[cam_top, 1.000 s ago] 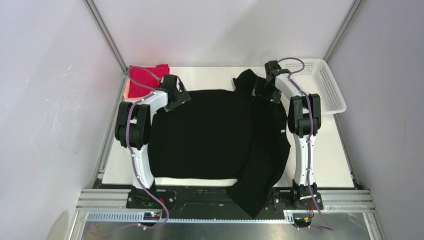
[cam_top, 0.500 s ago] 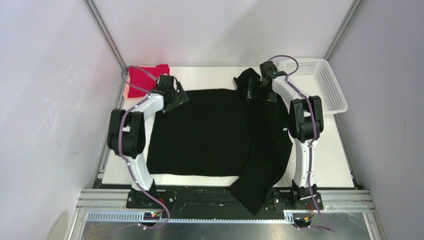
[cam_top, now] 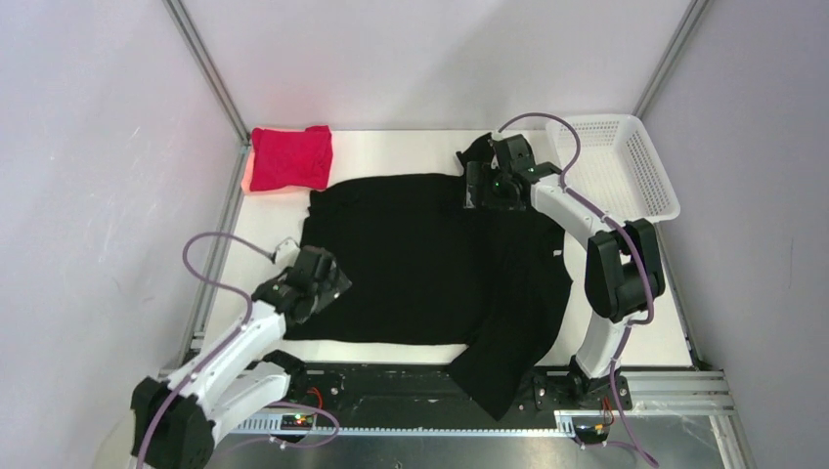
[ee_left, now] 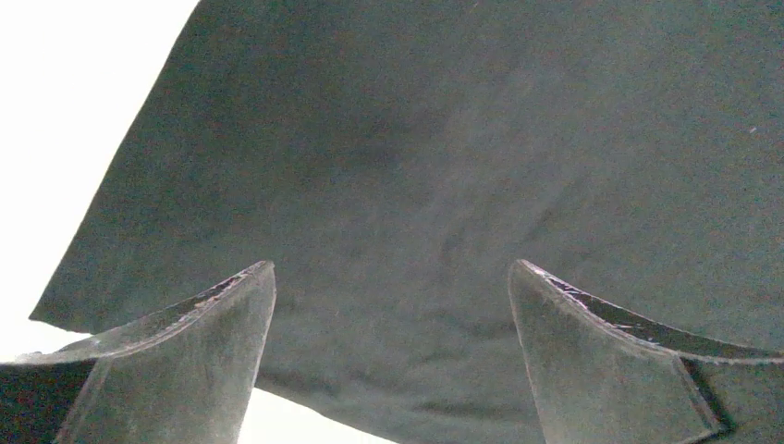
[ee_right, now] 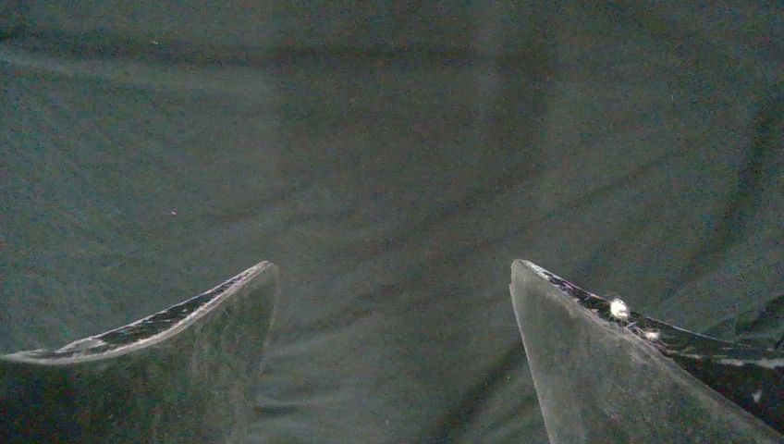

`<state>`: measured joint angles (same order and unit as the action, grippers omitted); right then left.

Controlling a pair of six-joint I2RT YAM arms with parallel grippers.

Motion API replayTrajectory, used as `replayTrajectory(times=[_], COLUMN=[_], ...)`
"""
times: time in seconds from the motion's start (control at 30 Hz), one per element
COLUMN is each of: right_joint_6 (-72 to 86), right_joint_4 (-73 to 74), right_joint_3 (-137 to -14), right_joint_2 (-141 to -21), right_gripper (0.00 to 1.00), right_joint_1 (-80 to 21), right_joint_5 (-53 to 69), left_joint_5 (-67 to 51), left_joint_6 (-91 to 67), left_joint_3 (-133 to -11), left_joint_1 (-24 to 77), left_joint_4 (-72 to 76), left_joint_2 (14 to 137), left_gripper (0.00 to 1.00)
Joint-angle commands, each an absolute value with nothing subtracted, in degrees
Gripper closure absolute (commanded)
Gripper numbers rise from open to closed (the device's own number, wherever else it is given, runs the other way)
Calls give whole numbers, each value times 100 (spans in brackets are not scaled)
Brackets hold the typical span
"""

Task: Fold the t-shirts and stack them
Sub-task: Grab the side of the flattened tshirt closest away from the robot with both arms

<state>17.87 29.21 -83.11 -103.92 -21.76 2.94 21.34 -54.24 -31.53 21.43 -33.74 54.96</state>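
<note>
The large black t-shirt lies spread over the table's middle, one part hanging off the near edge. A folded crimson-red t-shirt sits at the far left corner. My left gripper hangs open over the black shirt's near left corner; in the left wrist view the black cloth fills most of the frame and nothing sits between the fingers. My right gripper is open over the shirt's far edge near the middle, and only black cloth lies beneath it.
A white mesh basket stands at the far right corner. The white table shows bare along the left side of the shirt and beside the basket. Grey walls and metal posts close in the back and sides.
The left arm has swung from the shirt's far left corner back to its near left corner. The right gripper has shifted left along the far edge. The far left of the shirt now lies flat.
</note>
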Motion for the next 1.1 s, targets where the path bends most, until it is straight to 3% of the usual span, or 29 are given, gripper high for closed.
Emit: replayTrajectory(times=[0.0,0.13,0.63,1.07], right_joint_6=[1844,1819,1871,1867], right_joint_4=[2673,2628,2621,2595], right_joint_3=[-8187,-8107,-8104,-8097], right_joint_2=[-10255,-10268,-10344,-10581], right_gripper=[0,1,1,1], right_joint_1=[-2153,-2117,-1896,-1739], right_joint_5=[348,374,540,706], left_joint_5=[2562,2543,3306,2041], left_joint_6=[-7206,-7931,-8542,-7989], left_joint_3=[-2500,-2007,-2323,-2958], left_joint_1=[2583,2601,2581,2627], left_joint_4=[-4500,-4534,-4488,-5230], left_joint_2=[4492,4253,5374,4779], left_gripper=[0,0,2,1])
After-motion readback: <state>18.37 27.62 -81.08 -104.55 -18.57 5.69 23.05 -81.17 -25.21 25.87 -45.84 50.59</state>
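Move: The left hand is open over the near-left part of the black t-shirt. That shirt's near-left corner lies about 9 cm back and 8 cm to its left, some 5 cm lower, and the shirt's near edge passes about 9 cm straight back at that same lower level; the table's front edge is about 14 cm straight back, 6 cm below. From the right hand, that corner is roughly 29 cm back, 40 cm left and 11 cm down. The left hand quickly draws back about 5.5 cm and sinks some 4 cm towards the black t-shirt's near edge and near-left corner, turning about 20 degrees counter-clockwise with its fingers kept wide open. It then stays low there, easing a centimetre or two left and back right; the open right hand merely shifts about 2 cm to the right over the far-right part of the shirt and sinks a centimetre or so. ##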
